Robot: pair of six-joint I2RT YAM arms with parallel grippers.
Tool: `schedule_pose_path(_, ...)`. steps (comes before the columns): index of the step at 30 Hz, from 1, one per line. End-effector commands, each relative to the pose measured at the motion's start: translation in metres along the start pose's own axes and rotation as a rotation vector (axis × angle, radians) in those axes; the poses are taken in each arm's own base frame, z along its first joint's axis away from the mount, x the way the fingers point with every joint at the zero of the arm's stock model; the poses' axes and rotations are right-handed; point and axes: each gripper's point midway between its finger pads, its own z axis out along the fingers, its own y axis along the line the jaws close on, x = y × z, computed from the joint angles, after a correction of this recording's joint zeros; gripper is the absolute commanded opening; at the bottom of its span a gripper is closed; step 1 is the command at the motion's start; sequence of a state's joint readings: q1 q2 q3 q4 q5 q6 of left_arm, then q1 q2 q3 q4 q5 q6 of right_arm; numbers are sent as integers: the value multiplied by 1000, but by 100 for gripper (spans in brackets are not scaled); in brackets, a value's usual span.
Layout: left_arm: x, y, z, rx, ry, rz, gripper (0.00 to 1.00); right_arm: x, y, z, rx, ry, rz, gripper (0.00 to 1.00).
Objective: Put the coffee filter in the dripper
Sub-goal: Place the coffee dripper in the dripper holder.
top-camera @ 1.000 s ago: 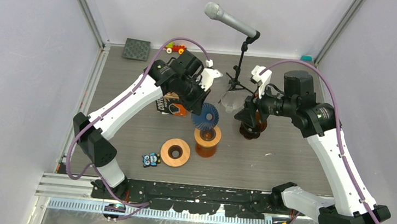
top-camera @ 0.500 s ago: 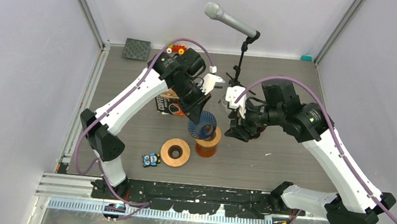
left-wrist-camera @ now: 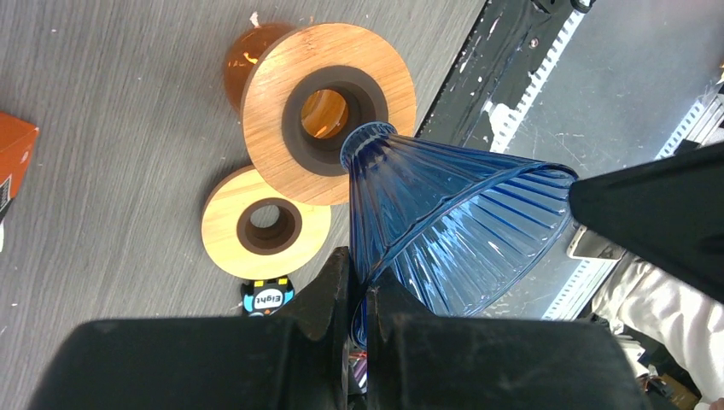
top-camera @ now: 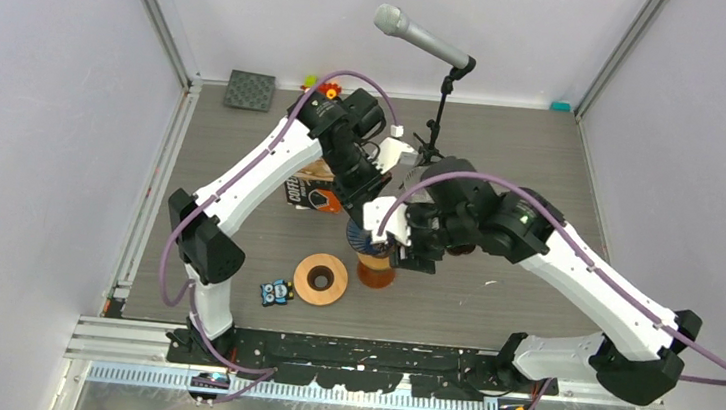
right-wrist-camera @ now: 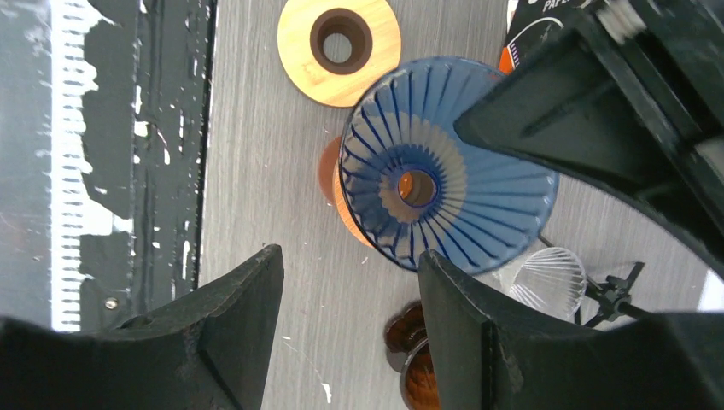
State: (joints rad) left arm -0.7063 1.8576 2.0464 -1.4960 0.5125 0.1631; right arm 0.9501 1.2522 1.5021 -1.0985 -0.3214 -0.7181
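Note:
The coffee filter, a blue ribbed glass cone (left-wrist-camera: 452, 231), hangs point down with my left gripper (left-wrist-camera: 359, 282) shut on its rim. Its tip sits just over the hole of the dripper's wooden collar (left-wrist-camera: 329, 111), which tops an amber glass body (top-camera: 376, 272). From above, the cone (right-wrist-camera: 444, 188) covers most of the dripper (right-wrist-camera: 335, 184). My right gripper (right-wrist-camera: 350, 316) hovers open above the table at the cone's rim, not yet shut on it. In the top view the right arm hides most of the cone (top-camera: 358, 233).
A loose wooden ring (top-camera: 320, 279) and a small blue tag (top-camera: 276, 293) lie left of the dripper. An orange and black box (top-camera: 308, 192) lies behind it. A clear ribbed cone (right-wrist-camera: 551, 278), a brown jar (right-wrist-camera: 418, 359) and a microphone stand (top-camera: 437, 122) stand close by.
The left arm has kept the blue cone over the dripper, shifting it only slightly. The right arm has swung left, away from the brown jar, to above the cone.

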Motion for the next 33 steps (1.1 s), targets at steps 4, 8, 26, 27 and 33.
schedule_pose_path(4, -6, -8, -5, 44, -11, 3, 0, 0, -13, 11, 62, 129, -141, 63)
schedule_pose_path(8, -7, -9, -3, 57, -6, 0, 0, 6, -12, 23, 55, 200, -187, 58)
schedule_pose_path(26, -12, -3, 2, 52, -4, 5, 7, 25, -28, 50, 153, 268, -190, 1)
schedule_pose_path(27, -13, -3, 2, 49, -8, 8, 7, 26, -29, 50, 159, 269, -188, 0)
schedule_pose_path(33, -19, 0, 5, 44, -22, 10, 7, 30, -34, 47, 196, 290, -187, 0)
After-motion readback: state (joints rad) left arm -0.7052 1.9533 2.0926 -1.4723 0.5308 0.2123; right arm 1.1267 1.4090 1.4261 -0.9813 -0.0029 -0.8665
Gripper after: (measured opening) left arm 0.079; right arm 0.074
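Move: The right hand, open and empty, goes for the blue coffee dripper, whose middle is about 7 cm left, 3 cm ahead and 6 cm below; the brown cup is some 13 cm ahead, 10 cm right, 20 cm below. The left hand already holds that dripper by its rim, its middle 3 cm back, 3 cm right, 3 cm below. For the left hand, the dripper holder on the carafe lies 5 cm right, 1 cm back, 9 cm below; the second holder 6 cm left, 3 cm back, 20 cm below. The right fingers shut on the dripper's rim, across from the left fingers' grip, after that hand sinks about 6 cm and travels some 3 cm left and 2 cm forward, tipping roughly 20 degrees so its fingers point more steeply down. The left hand keeps its pinch on the rim, easing some 3 cm down, forward and to the right. ##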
